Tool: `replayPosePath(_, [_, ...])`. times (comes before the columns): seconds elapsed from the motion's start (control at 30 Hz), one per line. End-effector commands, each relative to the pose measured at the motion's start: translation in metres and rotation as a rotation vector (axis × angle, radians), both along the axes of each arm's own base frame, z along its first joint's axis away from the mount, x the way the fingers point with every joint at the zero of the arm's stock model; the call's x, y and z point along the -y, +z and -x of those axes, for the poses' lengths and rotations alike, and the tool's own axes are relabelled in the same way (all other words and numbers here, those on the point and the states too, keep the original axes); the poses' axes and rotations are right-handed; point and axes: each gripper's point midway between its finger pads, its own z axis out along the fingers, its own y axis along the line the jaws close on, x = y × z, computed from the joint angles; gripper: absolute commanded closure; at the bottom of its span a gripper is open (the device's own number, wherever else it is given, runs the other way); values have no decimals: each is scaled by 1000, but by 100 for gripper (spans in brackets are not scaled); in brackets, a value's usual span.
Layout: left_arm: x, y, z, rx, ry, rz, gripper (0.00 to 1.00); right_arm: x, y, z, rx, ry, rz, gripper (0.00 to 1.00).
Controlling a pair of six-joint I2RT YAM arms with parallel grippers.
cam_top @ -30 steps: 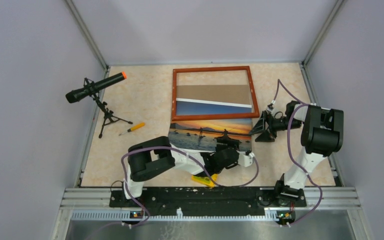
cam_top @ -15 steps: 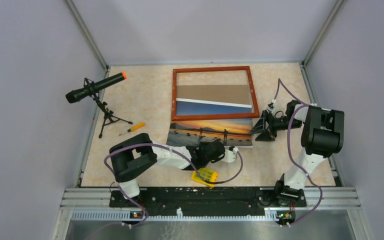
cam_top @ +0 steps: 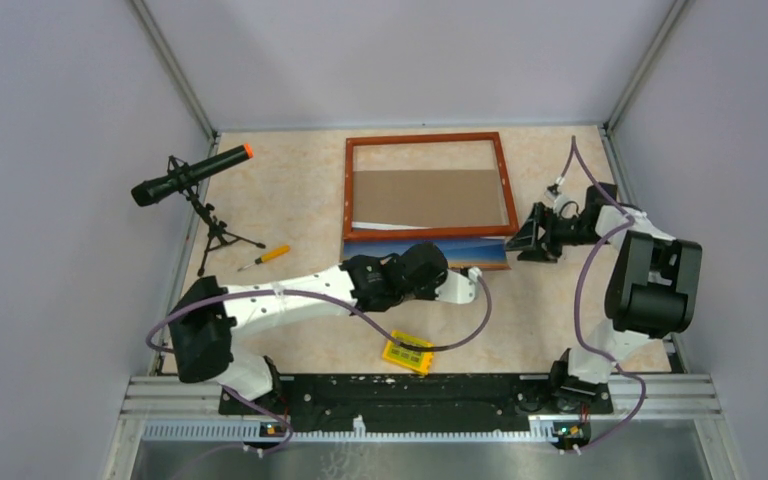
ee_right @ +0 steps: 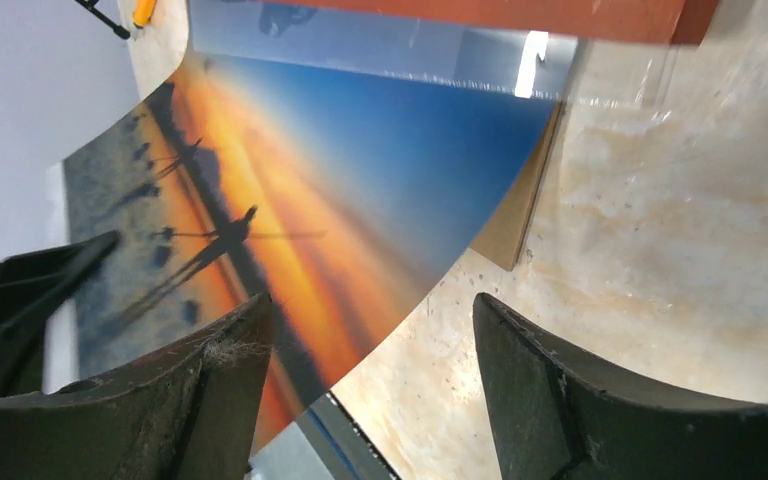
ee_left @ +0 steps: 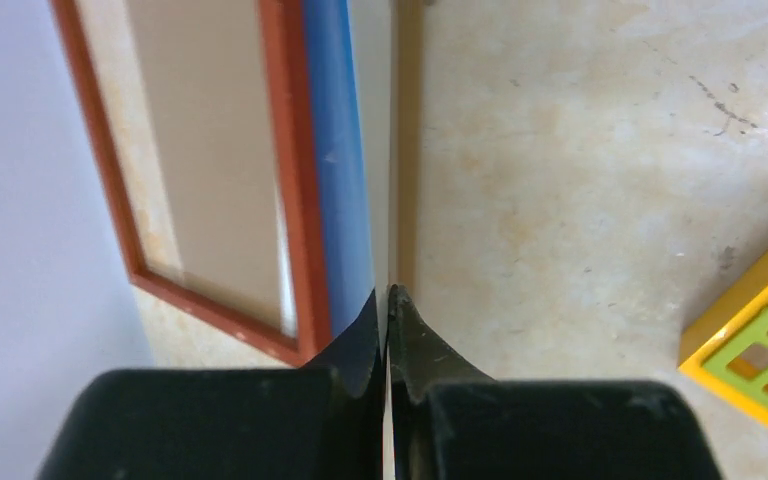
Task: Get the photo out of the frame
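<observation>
The frame (cam_top: 426,140) lies flat at the table's far centre, its reddish-brown border around a plain brown backing board (cam_top: 425,195). From above, the photo (cam_top: 478,252) shows only as a thin blue strip along the frame's near side. It stands curled up on edge, and its orange sunset side (ee_right: 310,200) faces the right wrist camera. My left gripper (ee_left: 388,295) is shut on the photo's thin white edge, just beside the frame's border (ee_left: 285,150). My right gripper (ee_right: 370,300) is open by the frame's near right corner (cam_top: 525,235), with nothing between its fingers.
A black tube with an orange tip on a small tripod (cam_top: 190,178) stands at the left, with an orange-handled tool (cam_top: 265,257) beside it. A yellow block (cam_top: 408,352) lies near the front edge, also seen in the left wrist view (ee_left: 760,340). Walls close in on three sides.
My left gripper closed on the photo's near edge and pushed toward the frame, standing the print up on edge. The left arm stretched out. The right gripper shifted slightly farther back.
</observation>
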Motion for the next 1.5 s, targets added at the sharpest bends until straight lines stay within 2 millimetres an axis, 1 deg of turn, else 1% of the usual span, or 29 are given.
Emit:
replayPosePath(0.0, [-13,71,-3,18,-13,46,100,13,45,-34,207,-37,33,28])
replayPosePath(0.1, [-21,120,-23,125,25,85,100,21,64,-50,282,-64,79,27])
replayPosePath(0.17, [-27,149,-42,196,62,110,100,27,76,-61,339,-84,114,27])
replayPosePath(0.27, [-34,187,-72,321,113,140,100,30,92,-72,367,-126,123,27])
replayPosePath(0.33, [-37,209,-93,404,147,156,100,32,97,-76,386,-144,128,27])
replayPosePath(0.5, [-33,256,-147,594,229,211,100,34,98,-78,419,-201,118,26])
replayPosePath(0.57, [-24,270,-166,673,247,217,100,34,98,-78,421,-223,99,26])
replayPosePath(0.6, [-20,278,-172,710,248,224,100,34,99,-78,424,-231,90,26])
replayPosePath(0.67, [-9,288,-185,774,248,232,100,36,99,-78,435,-242,86,26])
replayPosePath(0.73, [4,281,-195,804,228,215,100,40,103,-78,446,-251,87,25])
replayPosePath(0.77, [8,273,-201,817,219,189,100,42,104,-78,450,-258,87,25])
replayPosePath(0.8, [13,260,-208,818,211,166,100,44,106,-78,455,-265,86,25])
replayPosePath(0.83, [17,246,-214,812,204,149,100,46,109,-78,463,-273,84,25])
replayPosePath(0.97, [28,178,-239,735,190,86,100,52,115,-76,480,-293,69,25])
replayPosePath(1.07, [37,123,-250,649,176,54,100,53,115,-75,483,-292,61,25])
replayPosePath(1.13, [42,94,-251,596,154,47,100,52,115,-75,482,-290,58,25])
replayPosePath(1.27, [53,45,-249,488,122,42,100,53,115,-76,481,-290,50,25])
replayPosePath(1.37, [55,17,-247,426,100,35,100,53,114,-76,477,-289,47,25])
replayPosePath(1.47, [57,-2,-239,363,54,42,100,54,112,-77,474,-289,48,25])
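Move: The left hand already holds the photo pinched by its near edge, the far edge still under the frame's near rim; the middle of the frame lies about 26 cm ahead of this hand, 2 cm to its left and 10 cm below. At the same depth, the backing board's middle is some 17 cm ahead and 3 cm left, the yellow block about 17 cm back and 7 cm left. From the right hand, the frame's middle is roughly 16 cm ahead, 19 cm left and 5 cm below. Keeping its pinch on the photo's near edge, the left hand swings up and forward in a high arc, rising some 24 cm as its fingers tip upward, then comes down over the frame to about its starting height, ending about 25 cm farther out with part of that tilt eased off. Meanwhile the empty right hand, fingers staying open, draws clear of the frame's near right corner, going up, forward and a little right while turning somewhat clockwise and tipping its fingers up. ##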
